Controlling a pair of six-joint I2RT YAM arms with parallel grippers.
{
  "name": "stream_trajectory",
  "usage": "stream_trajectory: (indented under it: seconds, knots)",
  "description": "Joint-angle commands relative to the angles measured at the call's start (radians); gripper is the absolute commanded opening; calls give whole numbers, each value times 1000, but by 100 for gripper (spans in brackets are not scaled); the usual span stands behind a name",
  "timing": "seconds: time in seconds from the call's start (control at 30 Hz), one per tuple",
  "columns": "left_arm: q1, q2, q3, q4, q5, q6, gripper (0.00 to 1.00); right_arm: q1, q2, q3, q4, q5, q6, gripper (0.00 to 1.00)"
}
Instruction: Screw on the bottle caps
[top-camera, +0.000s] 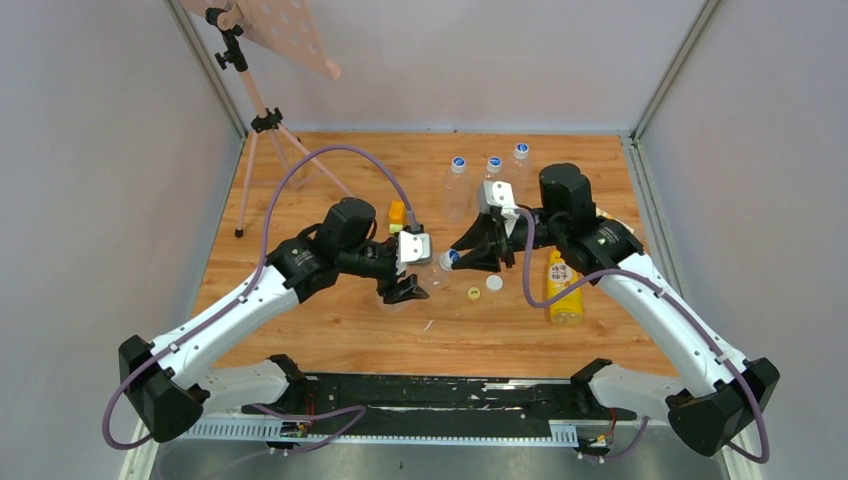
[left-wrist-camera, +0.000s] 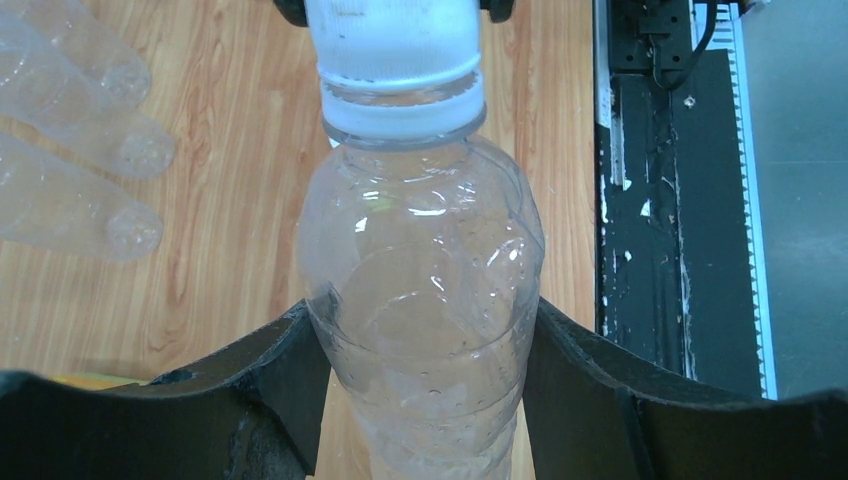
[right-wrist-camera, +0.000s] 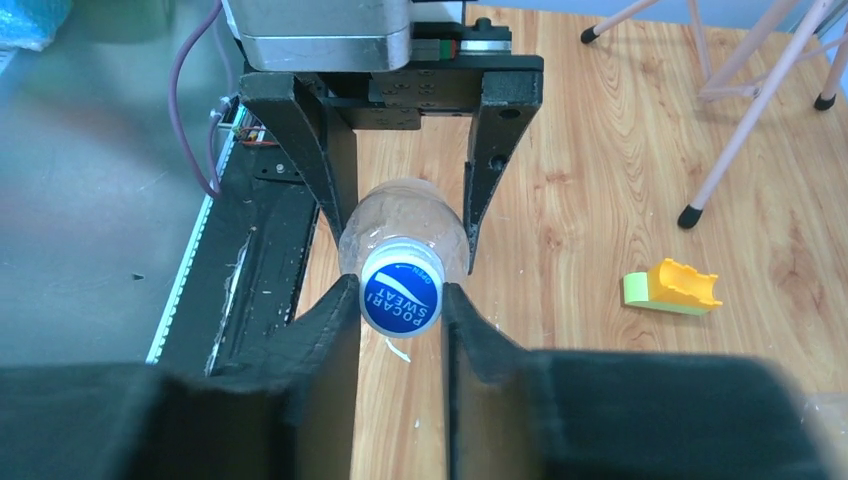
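My left gripper is shut on a slim clear bottle and holds it tilted over the table, neck pointing up at the right arm. A blue cap with white lettering sits on that bottle's neck. My right gripper is shut on the cap, one pad on each side. From above, the two grippers meet mid-table, left gripper and right gripper. A yellow cap and a white cap lie loose on the wood just below them. A yellow bottle lies on its side by the right arm.
Three clear bottles with blue caps stand at the back of the table. A small orange-and-green block sits behind the left gripper. A pink tripod stand occupies the back left corner. A black rail runs along the near edge.
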Motion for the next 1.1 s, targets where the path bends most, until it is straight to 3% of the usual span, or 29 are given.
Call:
stream_trajectory:
  seconds: [0.0,0.13,0.3,0.4,0.5,0.6,0.67,0.77,0.9,1.07]
  knots:
    - [0,-6,60,48,-55,-17,34,14,32,22,47,-6,104,5]
    - [-40,-19,52,127,-274,-26,34,37,87,20,138,162,388,0]
    - [-193,-13,-10,280,-804,39,34,35,239,118,43,576,987,0]
    - [-278,17,-47,427,-1026,100,33,22,311,137,10,544,1227,0]
    - [-303,68,-46,479,-1138,145,32,22,335,149,28,504,1296,4]
    - [-304,86,-43,464,-1142,135,33,23,299,157,49,534,1244,20]
    - [-299,85,-48,432,-1123,120,33,22,252,143,74,571,1178,39]
    - [-260,71,-48,345,-1021,69,34,22,166,91,152,601,997,58]
    - [-176,33,-47,238,-808,20,33,19,41,-10,243,659,768,64]
    - [-49,-6,-35,120,-422,5,33,20,-97,-131,325,552,482,65]
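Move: At the right hand's fingertips, the blue-topped cap is already pinched on the bottle neck, practically at the hand point. From this hand, the held bottle's middle lies some 2 cm back, 6 cm left and 5 cm lower; the yellow cap and white cap lie about 7 and 8 cm ahead, 6 and 10 cm right, nearly 30 cm below. From the left hand, gripping the bottle's body, the blue-topped cap is roughly 2 cm ahead, 6 cm right and 5 cm up. Twisting the pinched cap clockwise as seen from its top, the right hand rolls some 60 degrees while the left counter-turns the bottle by 30 or more; both carry on forward about 10 cm, sinking slightly, the right more. Then the right fingers open, let go of the cap and back off upward, rightward and a little back, partly unwinding; the left keeps its grip and also starts turning back. ##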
